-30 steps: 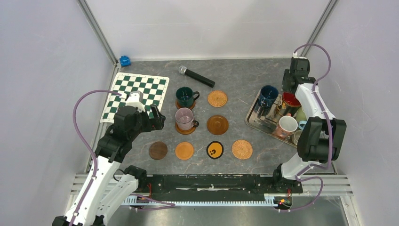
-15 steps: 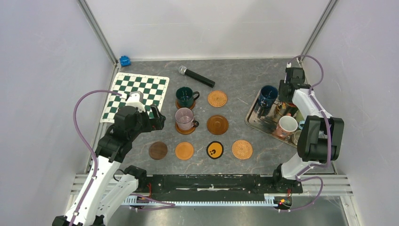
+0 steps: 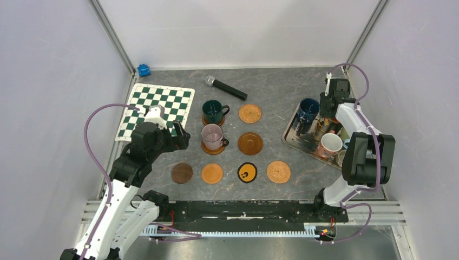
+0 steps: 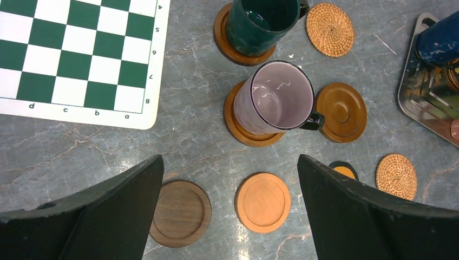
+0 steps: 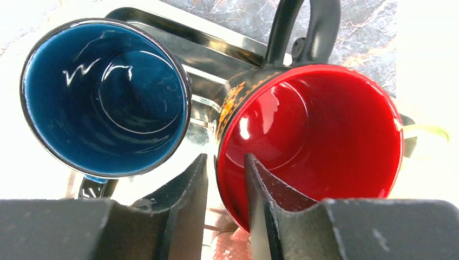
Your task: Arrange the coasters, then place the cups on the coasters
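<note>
My right gripper point(image 5: 224, 157) straddles the near rim of the red-inside cup point(image 5: 319, 135) on the metal tray point(image 3: 292, 138), one finger inside and one outside; a sliver of light shows beside the outer finger. The dark blue cup point(image 5: 103, 97) stands just left of it. A dark green cup point(image 3: 212, 110) and a pale purple cup point(image 3: 211, 136) each sit on a coaster. Bare coasters lie around them: dark brown point(image 4: 180, 213), orange point(image 4: 263, 202), black with yellow point(image 3: 247, 173), two woven point(image 3: 278, 171) point(image 3: 249, 113), brown grooved point(image 3: 250, 143). My left gripper point(image 4: 230, 162) hangs open above the front row.
A white-inside cup point(image 3: 330, 144) and others crowd the tray at the right. A black microphone point(image 3: 225, 88) lies at the back. The green-and-white chequered mat point(image 3: 157, 108) covers the back left, with a small blue object point(image 3: 143, 70) in the corner.
My right gripper has come down towards the tray onto the red-inside cup's rim, and its jaws have narrowed. The left arm has not moved.
</note>
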`<state>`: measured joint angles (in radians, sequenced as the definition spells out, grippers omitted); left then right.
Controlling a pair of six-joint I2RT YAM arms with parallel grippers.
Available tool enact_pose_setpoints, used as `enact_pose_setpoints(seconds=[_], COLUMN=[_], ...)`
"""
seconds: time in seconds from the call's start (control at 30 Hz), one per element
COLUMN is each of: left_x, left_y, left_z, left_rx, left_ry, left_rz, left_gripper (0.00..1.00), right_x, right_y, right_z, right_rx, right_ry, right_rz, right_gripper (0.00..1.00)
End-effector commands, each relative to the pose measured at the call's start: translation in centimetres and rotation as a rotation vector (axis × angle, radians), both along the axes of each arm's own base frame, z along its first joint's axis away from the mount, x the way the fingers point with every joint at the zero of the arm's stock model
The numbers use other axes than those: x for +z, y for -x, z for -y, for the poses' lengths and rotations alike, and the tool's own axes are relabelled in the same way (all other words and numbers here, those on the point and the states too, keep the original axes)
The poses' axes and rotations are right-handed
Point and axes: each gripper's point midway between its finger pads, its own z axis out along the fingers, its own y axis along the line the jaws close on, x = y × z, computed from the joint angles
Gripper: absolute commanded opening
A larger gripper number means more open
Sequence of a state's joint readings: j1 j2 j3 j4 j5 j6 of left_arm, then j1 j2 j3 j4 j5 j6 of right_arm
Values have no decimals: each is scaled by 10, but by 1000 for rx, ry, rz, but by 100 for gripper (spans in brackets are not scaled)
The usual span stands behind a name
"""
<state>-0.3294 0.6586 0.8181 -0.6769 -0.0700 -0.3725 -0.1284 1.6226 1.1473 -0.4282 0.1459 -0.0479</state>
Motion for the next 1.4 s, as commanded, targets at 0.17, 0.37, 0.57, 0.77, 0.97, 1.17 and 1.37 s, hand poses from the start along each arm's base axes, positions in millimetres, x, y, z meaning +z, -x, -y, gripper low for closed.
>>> enact_pose_setpoints(seconds=[0.17, 0.37, 0.57, 0.77, 0.97, 1.17, 1.37], left_x=[11, 11, 11, 11, 12, 12, 12], left_y=[-4, -4, -4, -5, -4, -4, -4], left_z=[-2, -2, -3, -3, -4, -4, -5], left_rx=[-20, -19, -16, -16, -9, -10, -8], left_ry=[-38, -39, -41, -42, -45, -44, -44], left_rz=[63, 66, 65, 65, 68, 68, 71], left_gripper=[100, 100, 100, 100, 100, 100, 100], right_x=[12, 34, 46, 75, 106, 137, 164], right_y=[-22, -34, -36, -43, -45, -42, -39], right_z=[-12, -14, -8, 1, 3, 1, -11], right_rx=[112, 156, 160, 129, 114, 108, 128], right_ry=[-28, -15, 19, 63, 84, 114, 146], right_rz=[68, 114, 121, 141, 190, 243, 286], right_gripper=[26, 10, 0, 0, 0, 0, 0])
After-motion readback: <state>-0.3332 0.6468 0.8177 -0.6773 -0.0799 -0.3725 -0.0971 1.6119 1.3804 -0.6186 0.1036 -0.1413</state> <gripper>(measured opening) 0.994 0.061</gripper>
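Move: Just to the right of the right hand, about 4 cm over and 1 cm back, is the middle of the red cup, some 4 cm lower; the open fingers already straddle its left wall. The blue cup's middle is about 6 cm left and 3 cm ahead of the hand, and the pink cup some 11 cm straight back, both about 5 cm lower. From the left hand, the red cup lies roughly 52 cm right, 13 cm ahead and 16 cm down. Edging forward about 1 cm and then left by nearly 2 cm, the right hand turns some 8 degrees counter-clockwise while its fingers close, one inside and one outside, and pinch the red cup's left wall. With that grip kept, it lifts straight out of the tray by about 7 cm, drifting slightly forward. ##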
